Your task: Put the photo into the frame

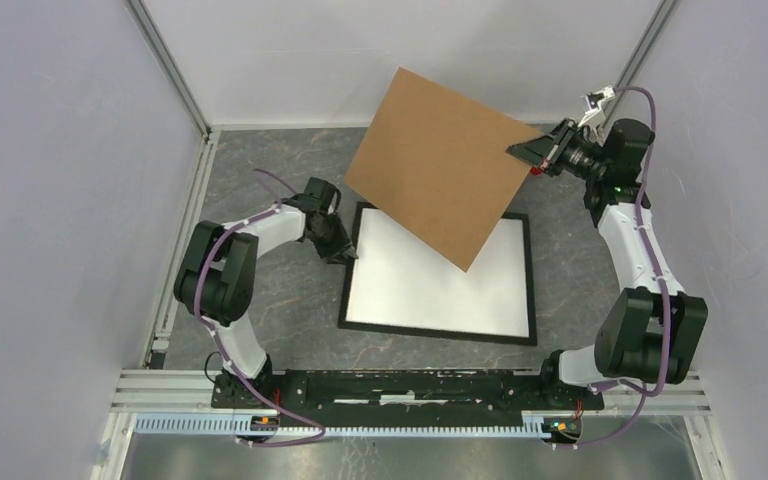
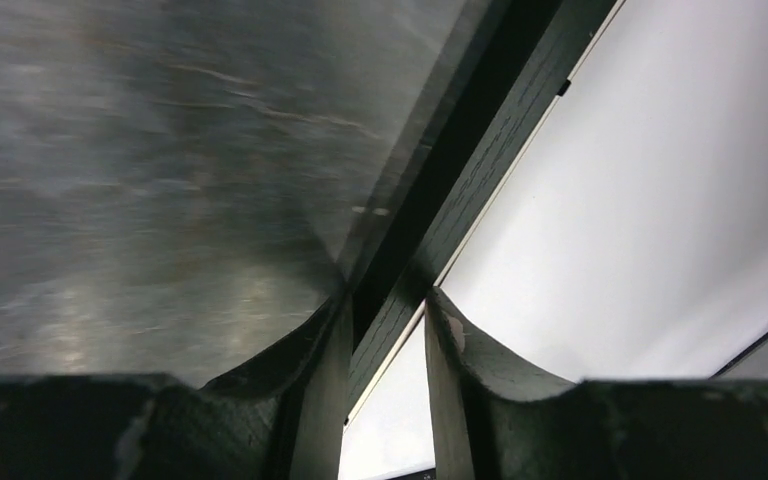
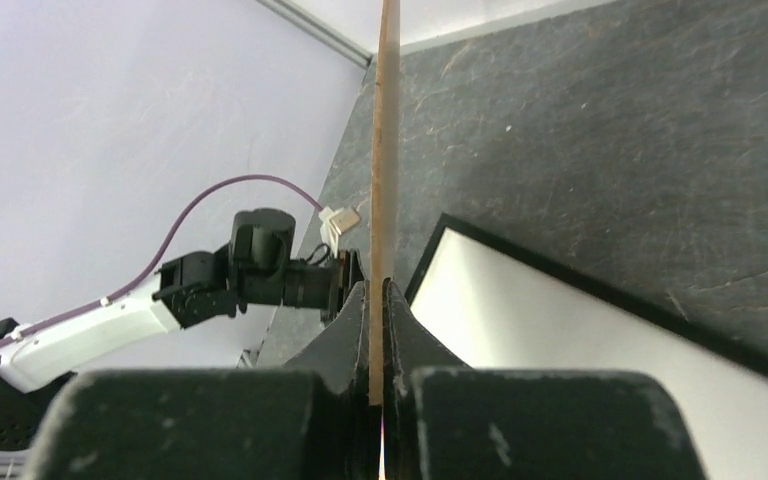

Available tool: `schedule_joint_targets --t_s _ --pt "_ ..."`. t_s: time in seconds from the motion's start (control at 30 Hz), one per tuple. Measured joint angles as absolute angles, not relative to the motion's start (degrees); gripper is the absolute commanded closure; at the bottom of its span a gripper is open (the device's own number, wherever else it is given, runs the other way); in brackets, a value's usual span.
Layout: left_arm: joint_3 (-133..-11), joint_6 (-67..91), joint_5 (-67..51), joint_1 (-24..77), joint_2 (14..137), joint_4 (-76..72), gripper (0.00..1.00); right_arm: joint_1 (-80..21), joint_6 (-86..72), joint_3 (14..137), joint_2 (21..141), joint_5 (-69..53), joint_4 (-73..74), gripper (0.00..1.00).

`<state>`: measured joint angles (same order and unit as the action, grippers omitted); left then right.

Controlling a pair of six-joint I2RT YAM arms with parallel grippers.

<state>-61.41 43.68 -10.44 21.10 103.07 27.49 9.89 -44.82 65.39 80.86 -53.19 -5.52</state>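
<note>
The black frame (image 1: 435, 334) lies flat on the table with a white sheet (image 1: 430, 285) filling its opening. No photo shows in any view. My left gripper (image 1: 345, 255) sits at the middle of the frame's left side. In the left wrist view its jaws (image 2: 388, 300) straddle the frame's black rail (image 2: 480, 170), which fills the gap at the fingertips. My right gripper (image 1: 520, 152) is shut on the edge of a brown backing board (image 1: 440, 160), held tilted in the air over the frame's far side. In the right wrist view the board (image 3: 385, 150) stands edge-on between the shut jaws (image 3: 377, 290).
Grey walls close in the table on the left, right and back. The raised board overhangs the frame's upper part (image 3: 600, 290). The left arm (image 3: 260, 260) shows beyond the board in the right wrist view. Dark table surface (image 1: 280, 310) surrounds the frame.
</note>
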Motion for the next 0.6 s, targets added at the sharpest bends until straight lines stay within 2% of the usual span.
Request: schedule_joint_targets --t_s 0.1,0.17,0.27,0.33,0.5,0.6 --pt "-59.7 43.6 -10.6 17.4 100.9 28.2 0.39 8.7 -44.7 64.9 81.4 -54.1 -5.6 1.00" --pt "-58.6 42.4 -10.3 15.7 98.1 30.8 0.21 8.2 -44.7 64.5 81.7 -54.9 -5.6 1.00" --pt "-58.2 39.6 -11.1 14.9 90.5 36.0 0.05 7.9 -44.5 64.1 82.1 -57.1 -5.6 1.00" --pt "-58.5 36.8 -11.9 14.7 83.0 38.7 0.00 7.9 -44.1 64.1 82.7 -58.2 -5.6 1.00" --pt "-62.1 29.2 -12.1 12.3 67.6 40.6 0.00 6.3 -42.8 64.1 85.9 -61.7 -5.6 1.00" --pt "-63.8 27.2 -12.1 9.5 62.8 38.4 0.00 4.1 -42.5 64.1 87.4 -63.8 -6.3 1.00"
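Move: My left fingers straddle the left side of the frame, whose middle lies about 18 cm to their right and 3 cm back. The brown board hangs over the frame, its middle some 17 cm right, 5 cm ahead and 22 cm above my left hand. My right hand grips that board near its right edge; from there the board's middle is about 14 cm left, 3 cm back and slightly lower, and the frame's middle some 12 cm left, 11 cm back and 31 cm below. I draw my left hand a few centimetres left with the frame's side, open the fingers wide to let go, then lift fast, about 22 cm up and 8 cm left in all, to beside the board's left edge, tipping the fingers up some 35 degrees from pointing down. Meanwhile my right hand keeps its pinch and carries the board about 5 cm left and 4 cm down, swinging it counter-clockwise. ##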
